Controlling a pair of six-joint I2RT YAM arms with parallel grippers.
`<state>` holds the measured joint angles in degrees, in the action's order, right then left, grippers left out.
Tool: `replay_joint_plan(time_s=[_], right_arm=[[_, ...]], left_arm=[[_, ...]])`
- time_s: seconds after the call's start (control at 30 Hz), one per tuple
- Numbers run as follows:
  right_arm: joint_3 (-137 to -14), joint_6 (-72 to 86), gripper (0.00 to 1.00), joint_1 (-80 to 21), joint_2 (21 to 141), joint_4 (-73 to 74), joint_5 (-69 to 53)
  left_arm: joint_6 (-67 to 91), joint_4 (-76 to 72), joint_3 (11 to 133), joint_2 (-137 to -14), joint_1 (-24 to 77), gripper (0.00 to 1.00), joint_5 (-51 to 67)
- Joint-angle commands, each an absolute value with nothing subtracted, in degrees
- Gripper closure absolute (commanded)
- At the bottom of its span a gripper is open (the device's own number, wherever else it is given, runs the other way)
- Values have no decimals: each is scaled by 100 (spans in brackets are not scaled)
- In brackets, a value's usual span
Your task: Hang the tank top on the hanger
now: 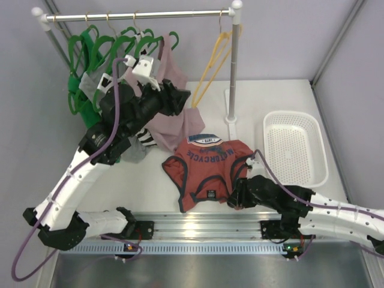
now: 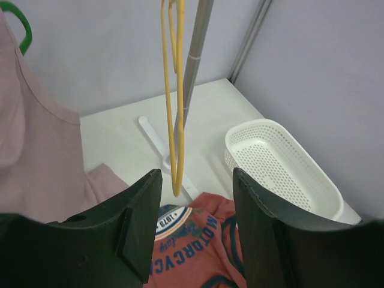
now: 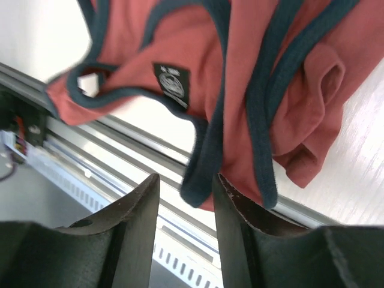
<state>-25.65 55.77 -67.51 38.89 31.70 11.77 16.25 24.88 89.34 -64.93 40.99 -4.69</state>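
Note:
The rust-red tank top (image 1: 207,171) with navy trim lies crumpled on the table, logo up, also in the left wrist view (image 2: 198,240). The yellow hanger (image 1: 213,63) hangs from the rail at the right end. My left gripper (image 1: 183,99) is raised beside the hanging clothes; it stands open and empty (image 2: 197,174), the hanger (image 2: 174,120) dangling just beyond its fingertips. My right gripper (image 1: 235,195) is low at the top's near right edge. It is open (image 3: 186,180), with a navy trim edge of the tank top (image 3: 258,72) hanging between its fingertips, loose on the left side.
Green hangers (image 1: 96,48), a dusty-pink tank top (image 1: 174,120) and a striped top (image 1: 144,141) hang left on the rack. The rack's upright pole (image 1: 233,72) stands behind the red top. A white basket (image 1: 294,147) sits at the right. A metal rail (image 1: 204,228) runs along the near edge.

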Motion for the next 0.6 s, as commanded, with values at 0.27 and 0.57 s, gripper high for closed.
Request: replay_joint_plan(time_s=[0.27,0.57], right_arm=[[-3805,5432,56,-6829,3568,3867,2425],[-4166,5282,55,-6820,3367,4280,2768]], left_arm=[[352,2329,11161,-8533,3718,43,-195],[53,2549,12129,-9632,3445,43,764]])
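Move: The yellow hanger hangs on the rail, its middle about 22 cm ahead and 11 to the right of the left gripper, roughly level with it. The rail post stands some 8 cm beyond and 7 right of the hanger's middle. The tank top lies about 45 cm below the left gripper, neither ahead nor back and 9 right. For the right gripper, the hanger is roughly 40 cm ahead, 9 left and 38 up; the tank top's middle is 18 ahead, 11 left and 8 below. Bring the left gripper forward about 13 cm and some 6 cm to the right, towards the yellow hanger's near arm, in a shallow arc that rises slightly and sinks back level. Keep its fingers half open and roll its left side up some 10 degrees. Meanwhile raise the open right gripper clear of the tank top by about 9 cm, easing a little forward and lifting its fingertips. ##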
